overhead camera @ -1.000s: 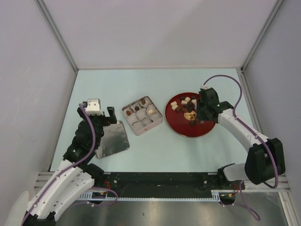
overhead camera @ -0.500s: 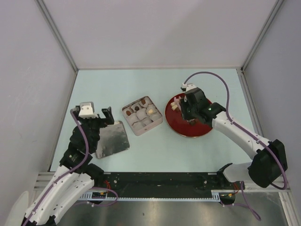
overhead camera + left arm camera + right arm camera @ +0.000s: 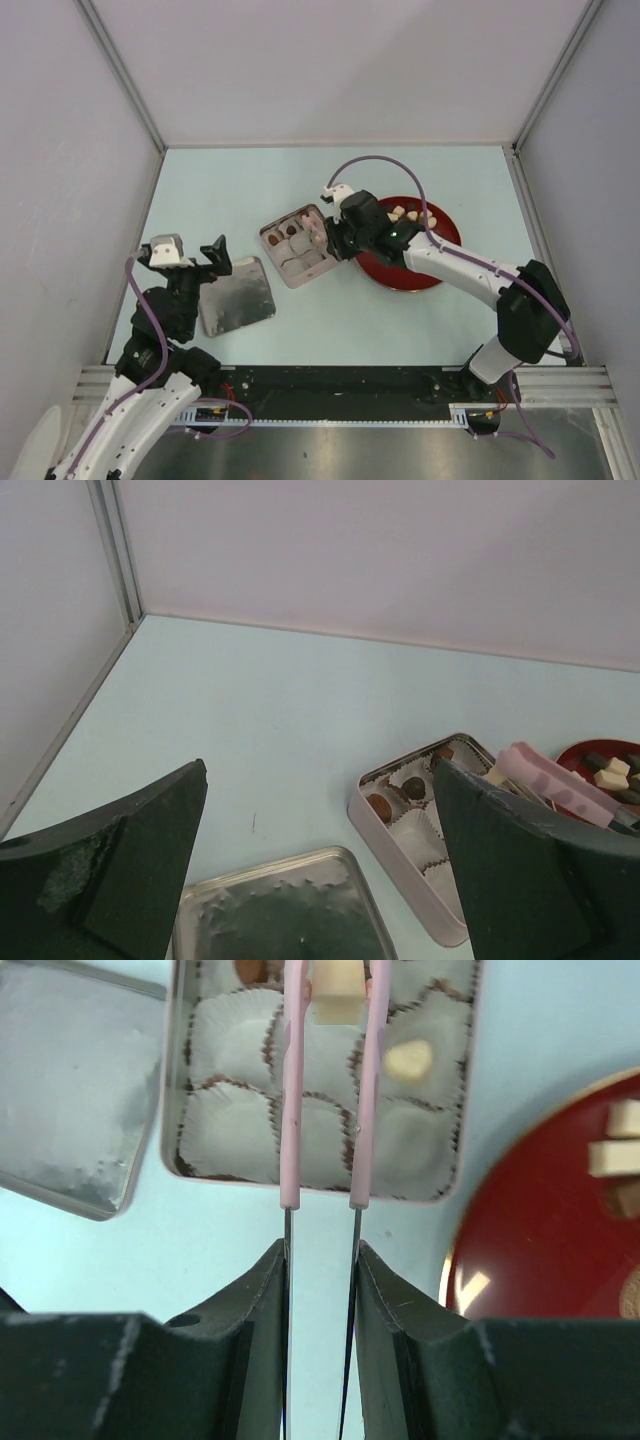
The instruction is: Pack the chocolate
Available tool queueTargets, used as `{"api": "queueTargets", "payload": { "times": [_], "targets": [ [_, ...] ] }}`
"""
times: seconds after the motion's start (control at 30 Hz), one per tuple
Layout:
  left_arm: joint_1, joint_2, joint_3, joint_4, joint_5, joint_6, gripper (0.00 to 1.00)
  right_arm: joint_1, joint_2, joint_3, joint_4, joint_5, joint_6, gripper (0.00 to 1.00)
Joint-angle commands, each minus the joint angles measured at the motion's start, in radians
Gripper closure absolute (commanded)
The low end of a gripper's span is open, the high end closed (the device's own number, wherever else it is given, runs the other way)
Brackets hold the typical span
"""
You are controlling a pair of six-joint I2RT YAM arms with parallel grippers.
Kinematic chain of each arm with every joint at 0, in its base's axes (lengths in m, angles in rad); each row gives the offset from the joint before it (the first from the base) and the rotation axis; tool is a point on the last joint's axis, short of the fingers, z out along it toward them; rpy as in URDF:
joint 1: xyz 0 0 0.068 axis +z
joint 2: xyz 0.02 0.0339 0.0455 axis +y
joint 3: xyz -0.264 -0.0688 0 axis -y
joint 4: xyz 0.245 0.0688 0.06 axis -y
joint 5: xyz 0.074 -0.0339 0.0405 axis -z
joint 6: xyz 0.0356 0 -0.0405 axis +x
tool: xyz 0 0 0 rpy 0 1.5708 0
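My right gripper (image 3: 320, 1260) is shut on pink tongs (image 3: 291, 1110), whose tips pinch a cream-white chocolate chunk (image 3: 337, 990) over the square tin (image 3: 470, 1110). From above, the right gripper (image 3: 342, 232) hangs at the tin's (image 3: 283, 275) right side. The tin holds white paper cups; a white chunk (image 3: 408, 1057) and brown chunks (image 3: 380, 807) lie in some. More chocolate (image 3: 408, 212) lies on the red plate (image 3: 405, 275). My left gripper (image 3: 320, 810) is open and holds nothing, above the tin's lid (image 3: 280, 910).
The silver lid (image 3: 238, 296) lies flat left of the tin. Grey walls enclose the pale blue table on three sides. The right arm stretches across the red plate (image 3: 540, 1250), hiding much of it from above.
The right arm swung left from the red plate to over the tin, carrying the tongs. The left arm drew back a little toward the lower left.
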Motion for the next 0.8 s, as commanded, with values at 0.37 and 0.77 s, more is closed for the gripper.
{"api": "queueTargets", "payload": {
  "times": [0.37,0.77],
  "targets": [
    [0.006,0.010,-0.041,0.065,-0.003,0.037,0.00,0.059,0.146,0.066,0.115,-0.037,-0.018,0.99],
    [0.009,0.024,-0.047,0.074,0.007,0.044,0.00,0.080,0.180,0.066,0.043,0.046,-0.013,0.89]
  ]
}}
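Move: The right hand, gripping pink tongs that pinch a pale chocolate, is bound for the box's empty middle cup, about 4 cm ahead, 11 cm left and 15 cm down. From that cup, the pale chocolate already packed sits 5 cm to the right, and the nearest brown one 4 cm farther out and 3 cm left. The red plate's middle is 28 cm to its right, about level. From the left hand, that cup lies roughly 10 cm ahead, 26 cm right and 27 cm below. The right hand lowers the tong-held chocolate about 6 cm and 4 cm left towards the middle cup, fingers keeping hold. ##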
